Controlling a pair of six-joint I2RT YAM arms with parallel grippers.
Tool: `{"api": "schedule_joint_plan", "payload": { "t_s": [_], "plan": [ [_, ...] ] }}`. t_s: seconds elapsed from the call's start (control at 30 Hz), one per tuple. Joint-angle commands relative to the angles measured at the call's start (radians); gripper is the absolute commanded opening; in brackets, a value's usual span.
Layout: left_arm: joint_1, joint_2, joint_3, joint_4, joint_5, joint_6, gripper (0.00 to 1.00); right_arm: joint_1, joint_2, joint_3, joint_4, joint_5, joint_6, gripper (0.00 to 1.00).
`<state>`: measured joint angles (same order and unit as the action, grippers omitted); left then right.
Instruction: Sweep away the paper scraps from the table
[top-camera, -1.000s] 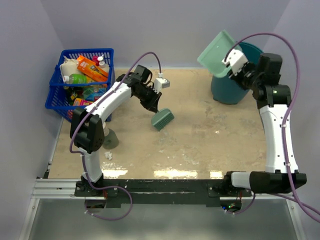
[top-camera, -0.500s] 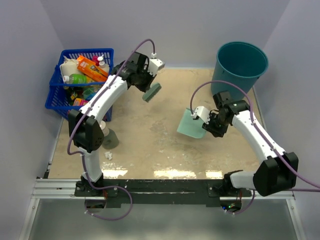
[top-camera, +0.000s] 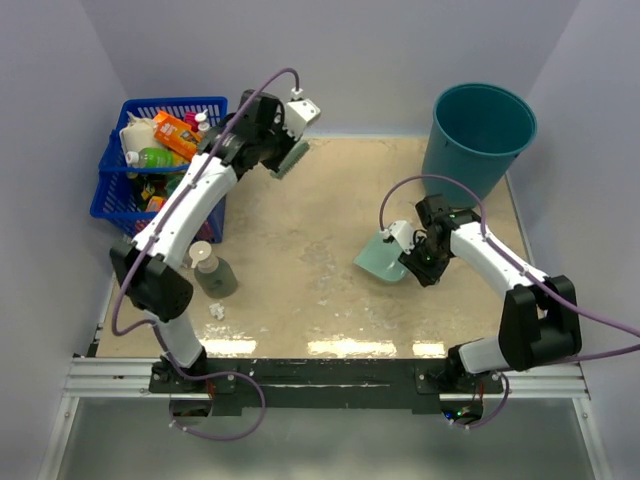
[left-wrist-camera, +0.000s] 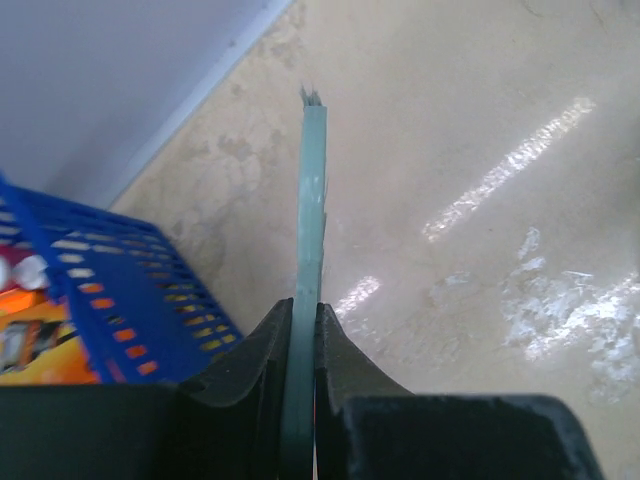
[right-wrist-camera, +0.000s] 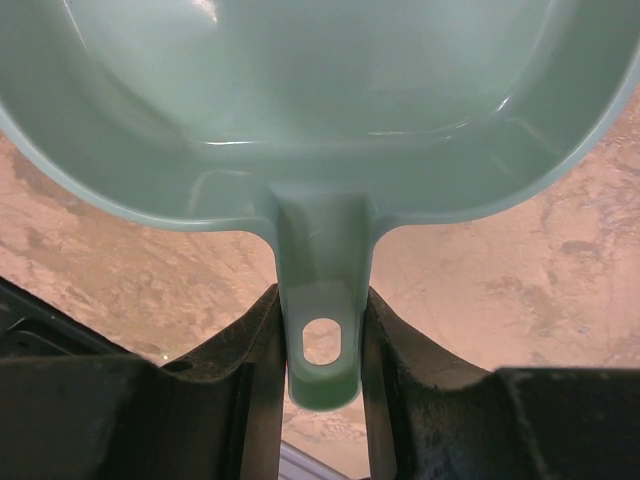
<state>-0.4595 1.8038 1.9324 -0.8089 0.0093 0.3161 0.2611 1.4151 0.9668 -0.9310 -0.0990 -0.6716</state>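
Note:
My left gripper (top-camera: 282, 150) hovers near the table's (top-camera: 300, 220) back edge, just right of the basket, holding the teal hand brush (top-camera: 294, 158). In the left wrist view the brush (left-wrist-camera: 311, 210) runs edge-on between the jaws of that gripper (left-wrist-camera: 303, 322). The right gripper (top-camera: 410, 253) is shut on the handle of the teal dustpan (top-camera: 378, 258), which rests low over the table right of centre. Seen from the right wrist, the dustpan's (right-wrist-camera: 320, 90) bowl holds nothing and its handle sits between the jaws of that gripper (right-wrist-camera: 320, 335). A white paper scrap (top-camera: 217, 311) lies near the front left, and tiny bits (top-camera: 322, 300) lie near the front middle.
A blue basket (top-camera: 112, 190) full of packets stands at the back left, and its edge (left-wrist-camera: 110, 290) shows close beside the brush. The teal bucket (top-camera: 480, 135) stands at the back right. A grey-green pump bottle (top-camera: 212, 272) stands front left, near the scrap. Grey walls enclose the table.
The right arm brought the dustpan from above the bucket down to the table, then shifted it slightly. The left arm carried the brush from mid-table toward the back edge, right of the basket.

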Motion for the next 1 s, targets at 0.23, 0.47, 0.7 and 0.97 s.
{"api": "schedule_joint_plan", "payload": {
  "t_s": [0.23, 0.47, 0.7, 0.97],
  "plan": [
    [0.025, -0.403, -0.252, 0.039, -0.514, 0.34, 0.0, 0.003, 0.073, -0.004, 0.077, -0.019, 0.079, 0.13],
    [0.26, -0.621, -0.474, 0.422, -0.761, 0.719, 0.0, 0.007, 0.122, 0.042, 0.061, -0.015, 0.079, 0.15],
    [0.292, -0.633, -0.464, 0.188, -0.804, 0.603, 0.0, 0.018, 0.223, 0.124, 0.051, -0.051, 0.087, 0.12],
    [0.714, -0.575, -0.454, -0.122, -0.525, 0.509, 0.0, 0.064, 0.301, 0.177, 0.029, -0.054, 0.089, 0.09]
  ]
}}
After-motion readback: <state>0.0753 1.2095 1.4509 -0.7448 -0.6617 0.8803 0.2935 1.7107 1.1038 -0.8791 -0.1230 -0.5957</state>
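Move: Over by the table's left edge, the grey scrap lies about 25 cm left of the left hand's brush, 21 cm back and 27 below. The pump bottle stands 14 cm left and 24 back, the white scrap some 15 left and 30 back, and the blue basket's middle about 22 left, level ahead. From the right hand, with the dustpan, the grey scrap is roughly 55 cm left, level with it, 7 below. Swinging the brush up and over the blue basket, the left hand goes fast about 36 cm left, rising some 10 cm and drawing back 15, to the outer side of the grey scrap, while turning counter-clockwise and rolling its left side up, each about 45 degrees. Keeping its hold on the dustpan, the right hand lowers it about 4 cm and eases it forward and left. ##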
